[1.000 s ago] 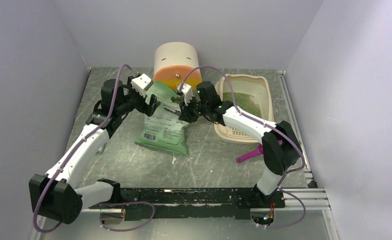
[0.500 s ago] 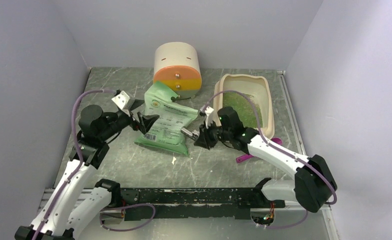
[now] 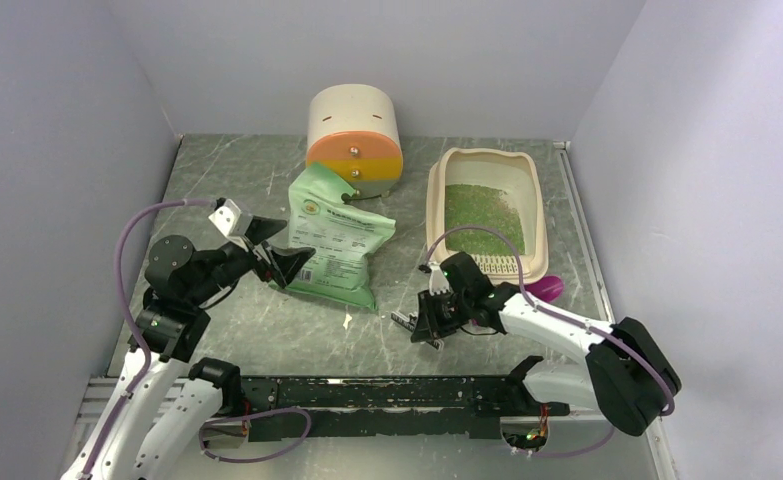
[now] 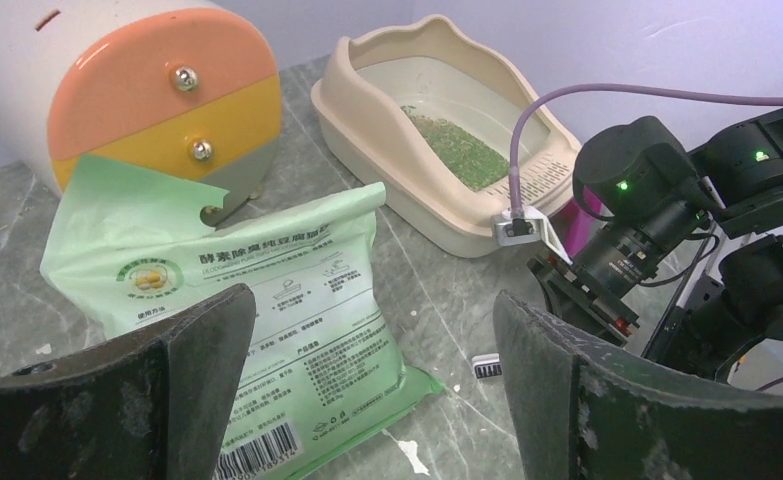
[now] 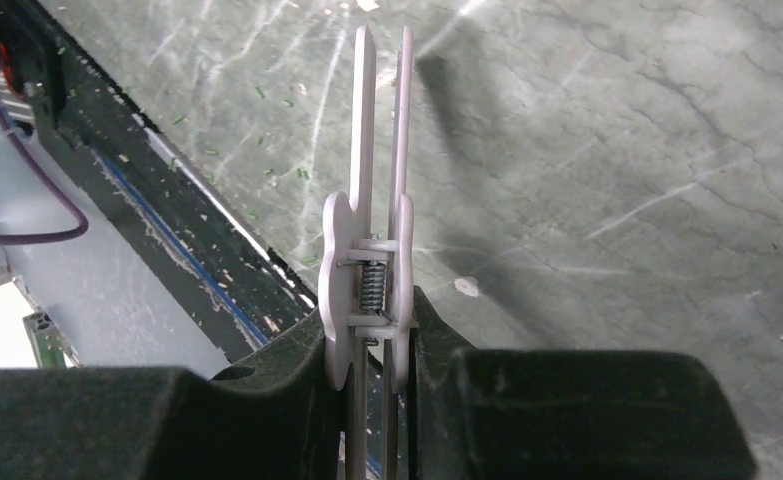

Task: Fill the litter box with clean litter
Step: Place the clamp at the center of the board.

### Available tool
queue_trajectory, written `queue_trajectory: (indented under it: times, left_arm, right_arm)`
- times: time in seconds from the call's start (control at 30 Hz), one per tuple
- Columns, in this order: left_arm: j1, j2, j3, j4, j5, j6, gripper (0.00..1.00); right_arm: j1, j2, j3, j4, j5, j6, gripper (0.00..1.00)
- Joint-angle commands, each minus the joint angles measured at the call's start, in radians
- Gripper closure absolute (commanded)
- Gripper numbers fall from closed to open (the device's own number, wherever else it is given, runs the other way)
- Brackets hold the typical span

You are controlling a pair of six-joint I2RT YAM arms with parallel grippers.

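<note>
The beige litter box stands at the back right, a thin layer of light-green clean litter on its floor. The left wrist view shows the litter box and clean litter beyond the bag. The green printed bag lies flat mid-table. My left gripper hovers open at the bag's near left edge, holding nothing. My right gripper is low near the front rail, shut on a white spring clip.
A round beige-and-orange drawer unit stands at the back behind the bag. A magenta scoop lies by the litter box's near end, behind the right arm. The black base rail runs along the front. Grey walls close in both sides.
Both arms pulled back from the bag's top toward the front. The right gripper carried the clip down near the rail. The left gripper opened slightly wider, and the bag now lies free.
</note>
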Motion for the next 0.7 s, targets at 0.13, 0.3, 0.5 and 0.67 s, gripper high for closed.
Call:
queue_trajectory:
  times: [0.13, 0.3, 0.5, 0.67]
  left_arm:
    - [0.007, -0.004, 0.034, -0.061, 0.027, -0.008, 0.07]
    - [0.007, -0.005, 0.035, -0.063, 0.027, -0.005, 0.07]
    - [0.007, -0.001, 0.044, -0.090, 0.020, 0.020, 0.07]
    - [0.007, 0.006, 0.043, -0.119, -0.006, 0.035, 0.07]
  right_arm:
    - [0.015, 0.028, 0.012, -0.025, 0.044, 0.051, 0.73]
    - [0.025, 0.063, 0.038, -0.069, 0.115, 0.061, 0.52]
    - [0.028, -0.006, 0.113, -0.157, 0.264, 0.080, 0.44]
    - [0.029, -0.101, 0.207, -0.127, 0.250, 0.031, 0.41]
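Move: The clamp is held in the right hand's fingers. The bare spot of board it is going to is some 3 cm below that hand and 2 cm to its left. From the right hand, the litter bag lies about 19 cm ahead and 17 cm left, the litter box 24 cm ahead and 16 cm right, and the purple scoop 7 cm ahead and 20 cm right. From the left hand, the spot is roughly 7 cm back, 19 cm right and 28 cm below. Down by about 1.5 cm and a touch to the right, the right hand lowers the clamp to the board in front of the bag. Its nearly shut fingers open to a bit over half and let go. Then the hand turns back, going some 3 cm forward and 3.5 cm up, away from the clamp and towards the litter box. ##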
